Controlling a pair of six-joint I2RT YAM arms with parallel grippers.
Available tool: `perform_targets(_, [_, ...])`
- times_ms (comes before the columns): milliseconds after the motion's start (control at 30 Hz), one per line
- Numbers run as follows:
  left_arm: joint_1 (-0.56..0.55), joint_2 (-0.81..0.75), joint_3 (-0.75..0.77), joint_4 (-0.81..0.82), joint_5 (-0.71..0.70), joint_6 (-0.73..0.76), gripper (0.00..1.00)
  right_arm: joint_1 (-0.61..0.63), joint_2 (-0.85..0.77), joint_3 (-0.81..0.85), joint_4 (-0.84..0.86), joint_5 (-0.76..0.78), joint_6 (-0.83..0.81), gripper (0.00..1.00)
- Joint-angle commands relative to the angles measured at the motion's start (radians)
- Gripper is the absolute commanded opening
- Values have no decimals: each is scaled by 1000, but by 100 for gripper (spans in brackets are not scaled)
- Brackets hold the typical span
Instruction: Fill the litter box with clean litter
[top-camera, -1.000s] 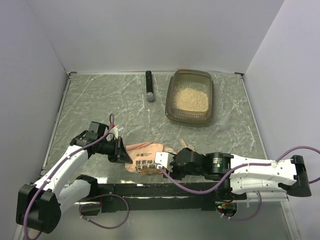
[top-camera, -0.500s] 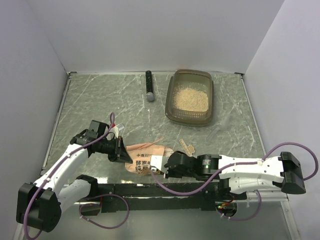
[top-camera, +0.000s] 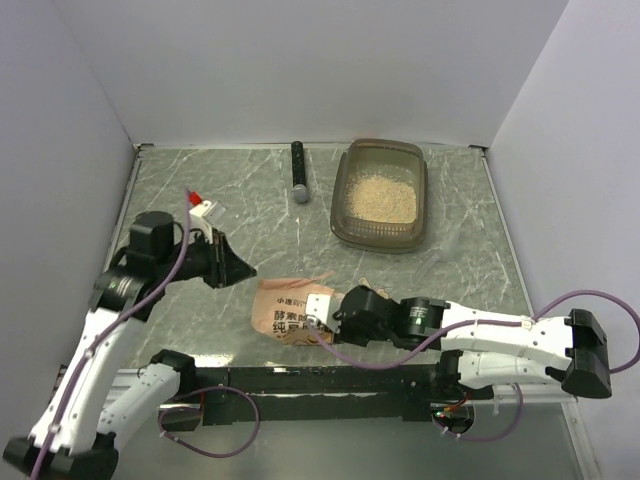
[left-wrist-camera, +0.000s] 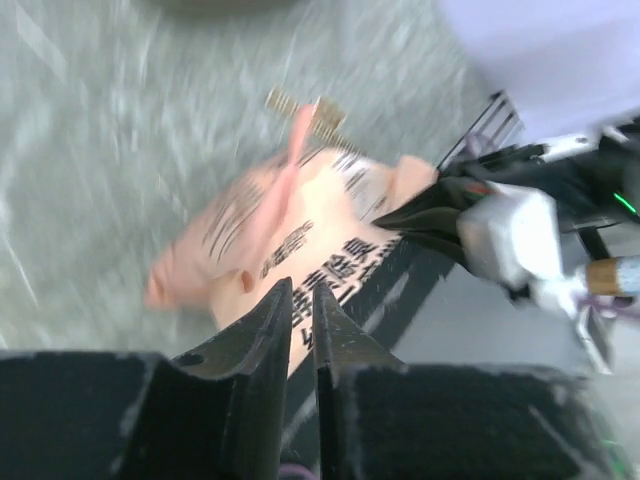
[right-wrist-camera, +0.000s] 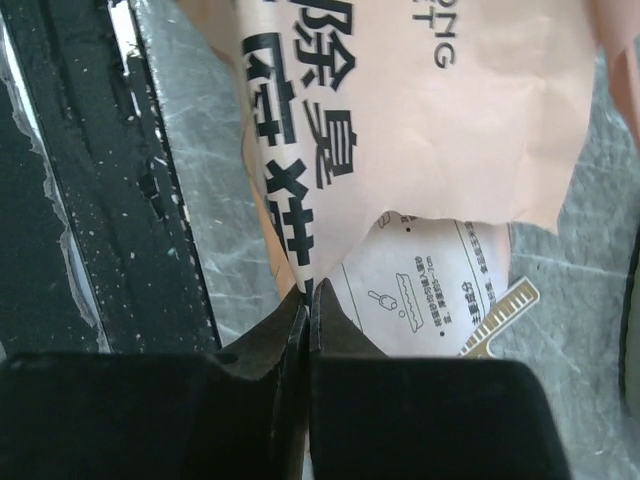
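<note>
The litter box (top-camera: 345, 190) stands at the back right and holds a heap of clean litter (top-camera: 380, 198). An orange-pink pouch (top-camera: 288, 310) lies flat near the front edge; it also shows in the left wrist view (left-wrist-camera: 290, 220) and the right wrist view (right-wrist-camera: 430, 110). My right gripper (top-camera: 322, 322) is shut on the pouch's right edge, jaws pinched on the film (right-wrist-camera: 308, 292). My left gripper (top-camera: 240, 270) is up and to the left of the pouch, apart from it, its jaws (left-wrist-camera: 303, 295) nearly together with nothing between them.
A dark cylindrical tool with a grey tip (top-camera: 298, 172) lies left of the litter box. A small tan striped strip (right-wrist-camera: 505, 312) lies by the pouch, also in the left wrist view (left-wrist-camera: 305, 108). A black rail (top-camera: 300, 378) runs along the table's near edge. White walls surround the table.
My left gripper has come off the pouch's left end and risen back to the left. The pouch now lies flatter, still pinched by my right gripper, which shifted slightly right.
</note>
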Motion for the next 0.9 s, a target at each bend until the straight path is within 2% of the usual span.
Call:
perform_targets(0, [0, -83, -30, 128, 91, 25, 22, -81, -47, 78, -129, -141, -20, 0])
perform_targets(100, [-7, -154, -128, 297, 213, -35, 20, -158, -50, 109, -152, -211, -36, 0])
perform_targets(233, [-66, -180, -180, 420, 244, -55, 22, -262, -29, 147, -198, -341, -75, 0])
perform_targets(333, [-216, -143, -183, 459, 124, -35, 26, -287, -13, 174, -200, -367, -79, 0])
perform_targets(367, [-332, -102, -168, 454, 72, -9, 29, -294, -10, 178, -198, -369, -79, 0])
perform_targets(400, [-390, -77, -157, 434, -42, 9, 30, -298, -9, 186, -198, -372, -76, 0])
perform_targets(467, [-535, -4, -112, 410, -141, 61, 34, -302, -7, 187, -189, -379, -69, 0])
perform_targets(533, [-602, 32, -82, 385, -264, 100, 38, -304, -10, 181, -181, -386, -59, 0])
perform_targets(567, [-646, 54, -81, 381, -297, 141, 43, -305, -13, 178, -174, -392, -58, 0])
perform_targets(700, [-701, 59, -123, 443, -410, 245, 52, -307, -38, 154, -175, -404, -50, 0])
perform_targets(867, [-718, 9, -271, 603, -387, 334, 56, -310, -91, 115, -172, -398, -46, 0])
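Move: The litter bag's middle lies about 8 cm to the right of the left hand, 5 cm back and some 20 cm below. From the right hand, which already pinches the bag's near right edge, that middle is roughly 9 cm left, 2 cm ahead and 6 cm down. Also from the right hand, the comb-shaped tag lies about 6 cm ahead and 5 cm right, on the table 11 cm below, and the litter box some 32 cm ahead and 9 cm right. Keeping its closed pinch on the bag's near edge, the right hand draws it about 2.5 cm to the right, 2 cm forward and up, tilting some 10 degrees, then holds. The left hand first rises a little, then sweeps right about 11 cm and back 6 cm over the bag, sinking late, its fingers swinging clockwise towards the right hand and opening to about half. ##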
